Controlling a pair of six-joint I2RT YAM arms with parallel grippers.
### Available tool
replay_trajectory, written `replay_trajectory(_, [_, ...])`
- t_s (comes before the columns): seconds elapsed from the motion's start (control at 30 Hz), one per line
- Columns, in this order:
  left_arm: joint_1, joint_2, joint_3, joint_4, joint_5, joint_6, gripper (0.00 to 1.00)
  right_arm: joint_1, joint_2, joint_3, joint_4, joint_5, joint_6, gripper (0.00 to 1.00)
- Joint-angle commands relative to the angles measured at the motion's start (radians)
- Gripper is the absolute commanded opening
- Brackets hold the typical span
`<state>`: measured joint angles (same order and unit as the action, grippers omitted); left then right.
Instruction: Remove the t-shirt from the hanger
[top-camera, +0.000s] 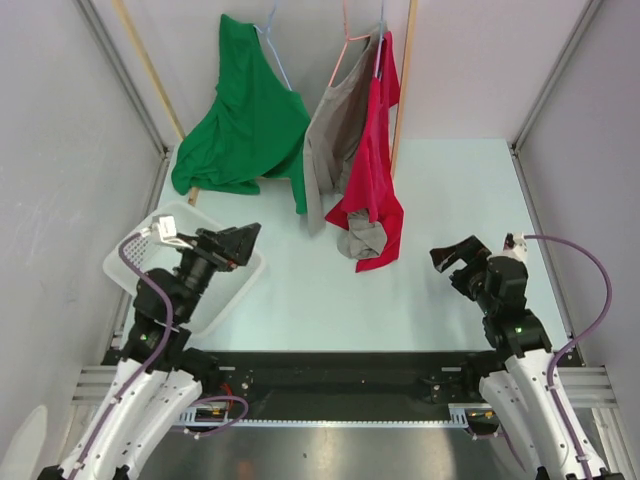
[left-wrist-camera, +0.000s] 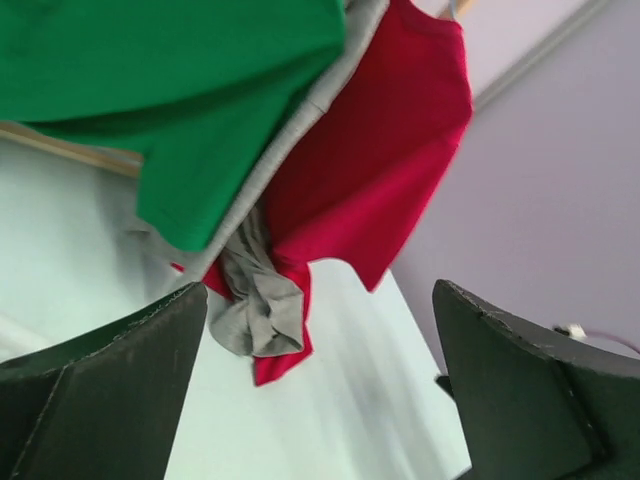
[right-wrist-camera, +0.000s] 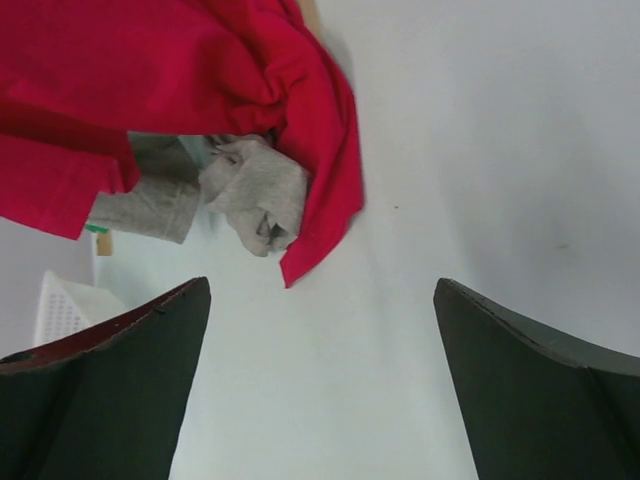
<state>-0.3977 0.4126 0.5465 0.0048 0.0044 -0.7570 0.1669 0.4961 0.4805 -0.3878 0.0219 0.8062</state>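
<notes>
Three t-shirts hang on hangers at the back. A green t-shirt (top-camera: 245, 120) hangs on a pale blue hanger (top-camera: 277, 55). A grey t-shirt (top-camera: 335, 135) and a red t-shirt (top-camera: 376, 170) hang side by side on a pink hanger (top-camera: 352, 40) and a second one, with their hems touching the table. My left gripper (top-camera: 238, 243) is open and empty over the basket, aimed at the shirts (left-wrist-camera: 370, 170). My right gripper (top-camera: 458, 254) is open and empty, to the right of the red hem (right-wrist-camera: 320, 170).
A white basket (top-camera: 150, 232) sits at the left under my left arm. Wooden poles (top-camera: 150, 70) stand at the back. Grey walls close in both sides. The pale table (top-camera: 440, 200) lies between the arms.
</notes>
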Motion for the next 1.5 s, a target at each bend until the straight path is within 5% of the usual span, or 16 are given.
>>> replay_trajectory(0.0, [0.007, 0.057, 0.185, -0.363, -0.123, 0.099, 1.0, 0.005, 0.001, 0.07, -0.123, 0.082, -0.061, 1.0])
replay_trajectory(0.13, [0.007, 0.063, 0.202, -0.251, 0.083, 0.186, 1.0, 0.002, 0.019, 0.13, -0.181, 0.064, -0.084, 1.0])
replay_trajectory(0.33, [0.007, 0.187, 0.289, -0.186, 0.071, 0.157, 1.0, -0.004, 0.159, 0.263, -0.409, 0.111, -0.058, 1.0])
replay_trajectory(0.53, [0.016, 0.478, 0.594, -0.215, 0.019, 0.232, 1.0, -0.006, 0.254, 0.383, -0.503, 0.113, -0.056, 1.0])
replay_trajectory(1.03, [0.125, 1.132, 1.191, -0.028, 0.127, 0.246, 0.96, -0.006, 0.056, 0.449, -0.422, -0.21, -0.219, 1.0])
replay_trajectory(1.3, [0.154, 1.466, 1.615, -0.083, 0.25, 0.153, 0.67, -0.004, 0.039, 0.532, -0.474, -0.175, -0.254, 0.99])
replay_trajectory(1.47, [0.154, 1.559, 1.708, -0.086, 0.211, 0.133, 0.62, -0.006, 0.03, 0.584, -0.474, -0.181, -0.249, 1.0])
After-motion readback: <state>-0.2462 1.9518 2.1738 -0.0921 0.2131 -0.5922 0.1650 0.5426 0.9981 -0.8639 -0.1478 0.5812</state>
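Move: The green t-shirt's right shoulder, on the end of its blue hanger, is about 32 cm ahead of the left gripper, 8 cm to its right and 12 cm above. The gray shirt hangs some 25 cm ahead, 16 cm right and 2 cm up, with the red shirt beyond it, 23 cm ahead, 23 cm right, about level in height. The white basket sits 1 cm ahead, 11 cm left, 28 cm below. From the right gripper, that shoulder lies roughly 31 cm ahead, 28 cm left, 26 cm up. Bring the left gripper about 32 cm forward to the green t-shirt's right shoulder, climbing some 15 cm and drifting right, its left side rolling up slightly. Over the last stretch, close the wide-open fingers part way, one on either side of the blue hanger's arm, without shutting. Meanwhile ease the open right gripper back, then lift it about 11 cm, swinging it a little counter-clockwise. ##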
